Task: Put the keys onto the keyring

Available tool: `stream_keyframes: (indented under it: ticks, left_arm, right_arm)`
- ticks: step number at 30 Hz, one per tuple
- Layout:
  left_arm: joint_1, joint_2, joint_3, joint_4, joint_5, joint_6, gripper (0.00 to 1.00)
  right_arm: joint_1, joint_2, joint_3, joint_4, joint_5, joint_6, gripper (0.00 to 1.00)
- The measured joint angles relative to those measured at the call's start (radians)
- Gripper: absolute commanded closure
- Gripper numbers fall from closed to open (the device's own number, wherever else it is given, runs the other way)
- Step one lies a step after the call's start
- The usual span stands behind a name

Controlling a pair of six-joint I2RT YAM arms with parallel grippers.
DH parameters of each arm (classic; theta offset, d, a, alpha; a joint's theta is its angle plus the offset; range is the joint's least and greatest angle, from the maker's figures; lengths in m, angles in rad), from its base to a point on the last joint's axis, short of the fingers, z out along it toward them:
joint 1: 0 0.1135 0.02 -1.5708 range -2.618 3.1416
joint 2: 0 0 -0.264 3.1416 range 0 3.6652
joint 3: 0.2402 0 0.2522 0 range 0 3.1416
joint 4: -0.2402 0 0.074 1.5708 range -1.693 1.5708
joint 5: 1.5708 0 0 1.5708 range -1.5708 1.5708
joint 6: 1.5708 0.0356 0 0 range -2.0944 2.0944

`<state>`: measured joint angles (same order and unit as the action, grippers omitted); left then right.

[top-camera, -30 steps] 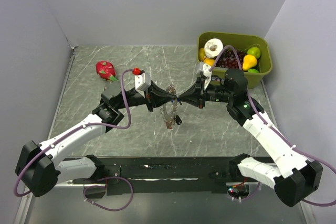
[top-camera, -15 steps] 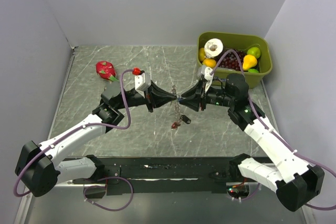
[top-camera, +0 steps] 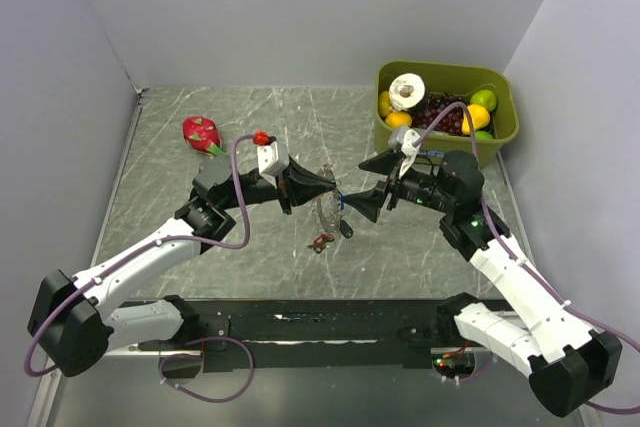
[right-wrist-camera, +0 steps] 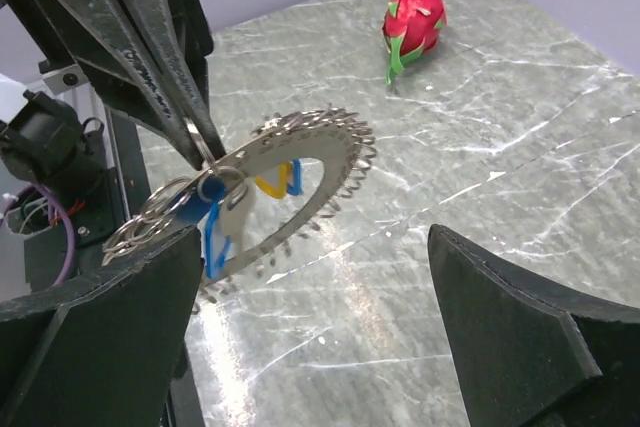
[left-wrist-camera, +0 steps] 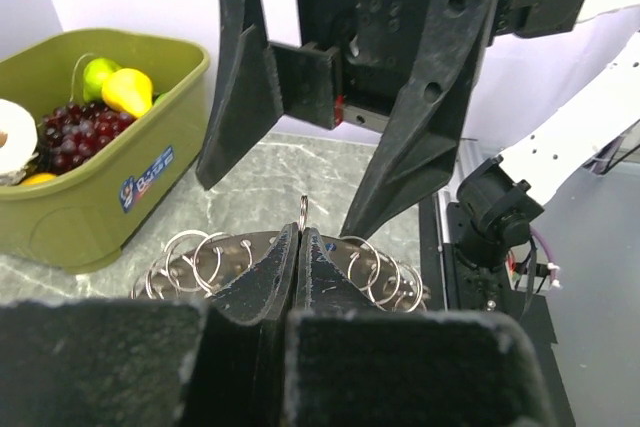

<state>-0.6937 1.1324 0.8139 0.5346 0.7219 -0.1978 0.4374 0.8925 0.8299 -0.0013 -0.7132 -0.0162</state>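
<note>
The keyring [right-wrist-camera: 318,152] is a flat metal ring with several small split rings round its rim. It hangs above the table from my left gripper [top-camera: 331,190], which is shut on one split ring [left-wrist-camera: 302,209]. A key with a blue tag head [right-wrist-camera: 211,209] hangs from the ring near the left fingers [right-wrist-camera: 165,67], beside a yellow tag [right-wrist-camera: 270,185]. My right gripper [top-camera: 357,185] is open and empty, just right of the keyring, its fingers [left-wrist-camera: 405,147] wide apart. A black fob [top-camera: 345,230] dangles below the ring.
A green bin [top-camera: 502,139] with fruit and a tape roll stands at the back right, also in the left wrist view [left-wrist-camera: 100,197]. A dragon fruit [top-camera: 201,132] lies at the back left, with a small red fruit [top-camera: 261,136] beside it.
My right gripper has opened and drawn back to the right, away from the keyring. The keyring now hangs from the left gripper alone and has swung flatter.
</note>
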Motion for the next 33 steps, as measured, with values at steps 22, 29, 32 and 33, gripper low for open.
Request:
stream_keyframes:
  ticks: [22,29,32,33]
  left_arm:
    - [-0.023,0.290,0.103,-0.031,-0.148,-0.040,0.99]
    - [-0.059,0.487,0.214,0.023,-0.207,-0.085,0.99]
    - [-0.072,0.533,0.229,0.096,-0.242,-0.117,0.99]
    - [-0.074,0.545,0.222,0.135,-0.254,-0.136,0.99]
  right_arm:
    - [-0.011,-0.094,-0.053,0.057,0.078,0.038,0.00]
    - [-0.015,-0.127,-0.053,0.052,0.093,0.045,0.00]
    - [-0.016,-0.131,-0.056,0.051,0.094,0.049,0.00]
    - [-0.016,-0.132,-0.060,0.052,0.094,0.050,0.00]
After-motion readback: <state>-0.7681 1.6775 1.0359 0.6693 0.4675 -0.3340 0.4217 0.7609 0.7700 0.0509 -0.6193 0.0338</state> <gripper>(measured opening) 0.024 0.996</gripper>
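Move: The left hand, shut on the keyring with its keys hanging some 7 cm below, is to take it over the open tabletop about 10 cm ahead, 9 cm to its right and some 28 cm below. The open, empty right gripper stands about 6 cm to its right, level ahead and roughly 2 cm lower; the green bin lies some 34 cm ahead, 33 cm right and 20 cm below. From the right hand, the keyring is about 6 cm left, straight across and 5 cm below. Keeping its closed grip on the rim of the keyring, the left hand starts by sinking slightly, then sweeps forward, right and down together, about 10 cm each way, towards the open table before the green bin; the descent levels off near the end while it still slides right and forward, the wrist rolling some 15 degrees with its forward side dipping. The right hand, already empty and wide open, eases some 2 cm up and 2 cm to its right, fingers staying open, as the left passes its fingertips lower down. ##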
